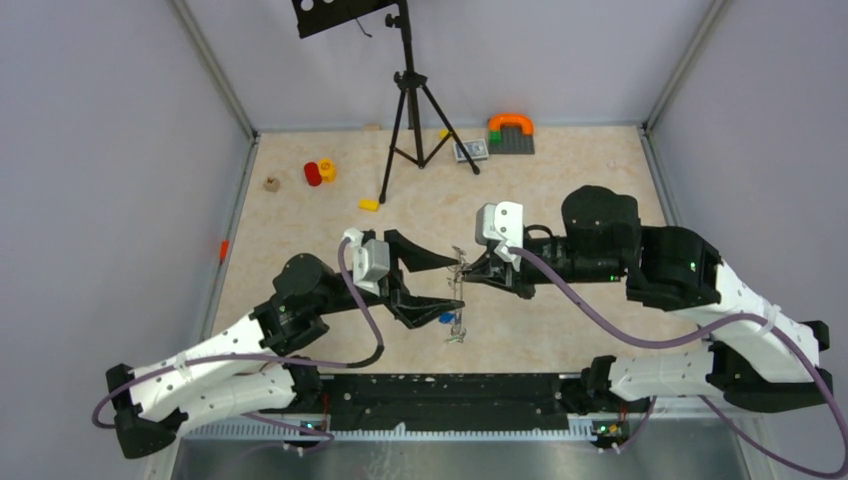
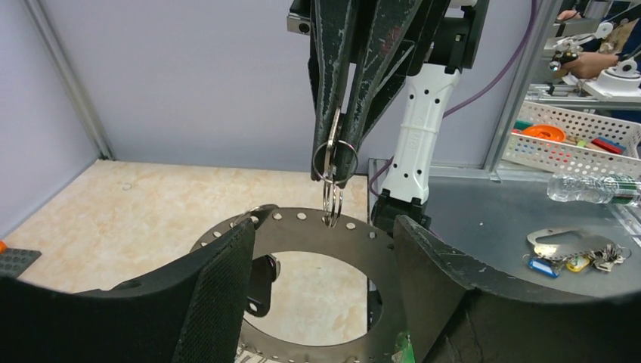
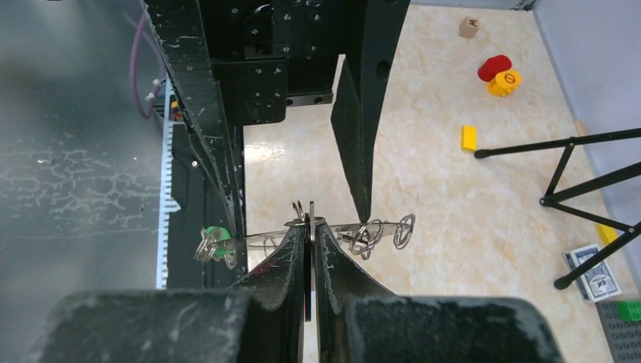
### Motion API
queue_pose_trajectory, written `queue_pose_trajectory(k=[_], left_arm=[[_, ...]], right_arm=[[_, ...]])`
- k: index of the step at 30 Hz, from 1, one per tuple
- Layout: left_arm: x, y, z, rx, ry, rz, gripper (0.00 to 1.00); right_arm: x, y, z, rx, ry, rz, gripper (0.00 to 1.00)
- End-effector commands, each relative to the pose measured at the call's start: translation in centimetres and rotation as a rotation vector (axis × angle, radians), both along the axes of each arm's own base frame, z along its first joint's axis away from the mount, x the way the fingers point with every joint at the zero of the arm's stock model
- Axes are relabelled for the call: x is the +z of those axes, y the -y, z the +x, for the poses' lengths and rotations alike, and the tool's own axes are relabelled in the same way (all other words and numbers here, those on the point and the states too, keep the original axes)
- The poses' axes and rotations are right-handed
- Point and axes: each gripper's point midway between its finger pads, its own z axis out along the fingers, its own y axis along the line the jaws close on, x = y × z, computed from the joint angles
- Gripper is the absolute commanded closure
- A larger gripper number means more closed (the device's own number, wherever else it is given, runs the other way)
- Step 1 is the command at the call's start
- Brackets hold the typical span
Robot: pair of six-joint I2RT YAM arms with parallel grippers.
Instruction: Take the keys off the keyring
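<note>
The keyring (image 2: 302, 227), a wide flat grey ring with small holes round its rim, hangs above the table from small split rings (image 2: 331, 200). My right gripper (image 3: 310, 227) comes in from the right, tilted a little down, and is shut on a thin flat key threaded on those split rings. A black-headed key (image 2: 261, 283), a green-tagged key (image 3: 215, 240) and a blue-tagged key (image 1: 447, 319) dangle from the ring. My left gripper (image 2: 323, 223) is open, one finger at each side of the ring. Whether its pads (image 2: 219, 295) touch the ring is hidden.
A black tripod (image 1: 410, 110) stands at the back. Around it lie a red and yellow piece (image 1: 320, 172), a yellow block (image 1: 369, 205), a card deck (image 1: 471, 150) and an orange arch on a grey plate (image 1: 511, 130). Another bunch of keys (image 2: 574, 253) lies on the dark bench outside.
</note>
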Motion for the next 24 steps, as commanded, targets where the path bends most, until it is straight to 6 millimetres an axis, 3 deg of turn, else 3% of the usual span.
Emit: queue_pose_trajectory(k=[1,7,16,19,24], left_arm=[[3.00,-0.34,-0.19,0.005,0.062,-0.061,0.32],[3.50,-0.48,-0.37,0.000,0.074,-0.070,0.36],[3.19,-0.36,-0.46,-0.009,0.069,-0.055,0.58],[3.27,-0.31,-0.53,-0.014,0.073,-0.051,0.69],[2.87,-0.17,-0.55,-0.020,0.079,-0.025,0.98]], right_arm=[[1.37,-0.38,-0.89,0.045,-0.002,0.046,1.00],[1.18,-0.42,-0.90,0.047,-0.003,0.041,1.00],[1.15,-0.61,-1.03,0.058,-0.008,0.040,1.00],[1.03,-0.74,-1.07,0.061,-0.012,0.036,1.00],[0.95,-0.62,-1.05,0.057,-0.011,0.034,1.00]])
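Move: The small linking rings that the left hand will shut on hang about 2 cm above its hand point, level with it sideways and within 1 cm ahead. The right fingertips that hold them up are some 3 cm above the left hand point, straight over it. The grey keyring plate hangs below, its middle about 4 cm under the left hand; the green tag is 5 cm back and 7 cm down. From the right hand the rings lie about 1 cm left and 1 cm below. Rising about 1 cm between the plate and the right fingertips, the left hand then holds its place, pointing to the robot's right, and swings its wide-open fingers nearly shut around the small rings, pinching them from front and back. The right hand keeps its shut grip and brings the rings down about 1 cm and slightly back to meet the left tips. ##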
